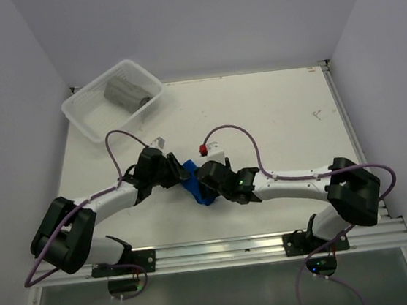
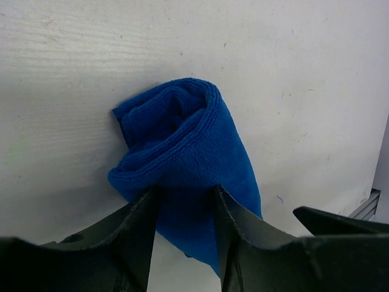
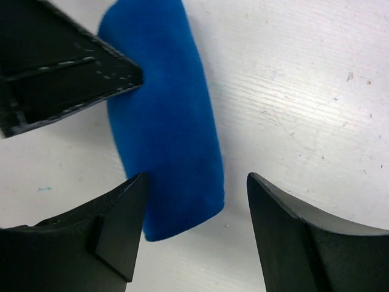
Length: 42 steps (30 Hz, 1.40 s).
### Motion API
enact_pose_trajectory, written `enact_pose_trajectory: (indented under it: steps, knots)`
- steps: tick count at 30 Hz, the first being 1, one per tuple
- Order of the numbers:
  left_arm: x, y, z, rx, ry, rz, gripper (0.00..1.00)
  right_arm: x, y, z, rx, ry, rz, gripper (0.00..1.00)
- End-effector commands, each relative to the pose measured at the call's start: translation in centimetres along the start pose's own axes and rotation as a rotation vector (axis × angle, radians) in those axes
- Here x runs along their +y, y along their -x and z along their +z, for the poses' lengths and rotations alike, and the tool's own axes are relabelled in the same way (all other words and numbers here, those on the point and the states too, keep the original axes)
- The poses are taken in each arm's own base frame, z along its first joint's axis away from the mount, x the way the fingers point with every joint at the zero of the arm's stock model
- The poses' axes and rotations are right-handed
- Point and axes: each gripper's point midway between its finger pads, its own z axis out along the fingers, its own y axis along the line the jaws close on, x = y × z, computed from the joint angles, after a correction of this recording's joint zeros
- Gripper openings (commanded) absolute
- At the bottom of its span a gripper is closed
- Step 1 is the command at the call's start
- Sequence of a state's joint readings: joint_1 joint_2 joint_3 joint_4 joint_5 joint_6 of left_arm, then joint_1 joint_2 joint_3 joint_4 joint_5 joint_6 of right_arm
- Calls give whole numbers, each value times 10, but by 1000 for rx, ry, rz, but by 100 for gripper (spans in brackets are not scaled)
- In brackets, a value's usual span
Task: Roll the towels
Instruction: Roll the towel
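Observation:
A bright blue towel lies rolled into a short cylinder on the white table, between my two grippers. In the left wrist view the blue towel shows its spiral end, and my left gripper is part open, both fingers over the near part of the roll. In the right wrist view the blue towel lies lengthwise, and my right gripper stands open around its end, with a gap to the right finger. The grey towel lies rolled inside the basket.
The translucent white basket sits at the table's far left corner. Grey walls close in the table on three sides. An aluminium rail with both arm bases runs along the near edge. The left gripper's finger shows in the right wrist view.

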<state>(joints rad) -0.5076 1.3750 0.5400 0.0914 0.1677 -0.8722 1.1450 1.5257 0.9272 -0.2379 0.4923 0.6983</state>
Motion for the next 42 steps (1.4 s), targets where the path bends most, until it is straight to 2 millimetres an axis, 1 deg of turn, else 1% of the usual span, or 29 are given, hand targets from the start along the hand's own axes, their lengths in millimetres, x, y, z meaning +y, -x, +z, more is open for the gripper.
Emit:
enact_pose_trajectory:
  steps: [1,2,3,4,6,7,8,9,11,13,16,17,19,20,21,25,26,28,29,31,32,34,35,37,42]
  knots:
    - [35,-15,-1,22,123,28,44,11,-9,4,62,107,70,70]
    - [36,-16,-1,24,125,28,44,7,-11,8,73,107,77,70]
    - [36,-16,-1,23,127,28,44,10,-10,10,75,128,88,71]
    - [37,-17,-1,25,127,28,44,10,-20,14,104,138,85,72]
    - [38,-18,-1,26,130,27,44,12,-23,19,108,151,96,72]
    - [38,-17,-1,25,129,27,44,12,-30,22,128,155,93,72]
    - [39,-18,-1,26,130,26,44,13,-33,23,133,158,96,72]
    - [39,-18,-1,27,131,26,44,15,-33,26,127,170,105,72]
    - [41,-21,-2,30,134,25,44,16,-43,28,152,183,110,71]
    - [43,-21,-3,27,136,22,43,20,-44,31,149,201,122,69]
    - [44,-21,-6,19,142,15,44,21,-47,35,150,207,121,60]
    - [42,-20,-8,15,137,16,44,20,-45,35,139,206,121,53]
    - [36,-14,-10,-4,129,11,46,22,-41,35,123,215,122,45]
    - [36,-13,-15,3,148,6,50,22,-40,35,119,215,121,42]
    - [35,-9,-17,-10,158,3,53,23,-38,36,114,215,121,34]
    - [25,5,-28,-39,174,-3,65,29,-36,37,111,225,121,21]
    - [24,7,-32,-40,183,-6,71,30,-37,37,112,226,126,20]
    - [22,8,-35,-43,189,-15,76,34,-35,40,108,231,135,17]
    - [23,8,-38,-42,194,-21,82,34,-35,41,106,231,141,17]
    - [21,6,-38,-46,183,-47,84,38,-33,44,104,237,157,16]
    - [24,2,-39,-44,177,-58,88,40,-33,45,104,240,166,15]
    - [21,1,-38,-52,149,-84,91,45,-31,46,99,251,178,15]
    - [19,1,-38,-65,129,-91,96,46,-33,49,102,249,180,14]
    - [16,1,-39,-70,110,-111,99,50,-32,49,99,256,184,13]
    - [14,9,-37,-108,110,-120,100,56,-34,50,99,259,186,12]
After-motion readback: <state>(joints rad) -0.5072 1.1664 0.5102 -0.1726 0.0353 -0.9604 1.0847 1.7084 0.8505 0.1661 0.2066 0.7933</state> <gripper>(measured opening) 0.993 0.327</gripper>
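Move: The rolled-up blue towel lies under the left hand's half-open fingers, its middle about 3 cm to the right, 2 cm back and 2 cm below. From the right hand, the towel's near end is some 3 cm to the left, 1 cm back and 5 cm lower. The white basket stands about 32 cm ahead and 23 cm left of the left hand, with the grey towel in it, roughly 33 cm ahead and 19 cm left. The right hand pinches the near end of the blue towel, having sunk some 4 cm and swung left with its left side rolling up; keeping hold, it goes about 3 cm farther left. Meanwhile the left hand, whose fingers rest on the towel at first, edges down and back, then shifts left about 4 cm in all, spreading its fingers wide astride the towel. ##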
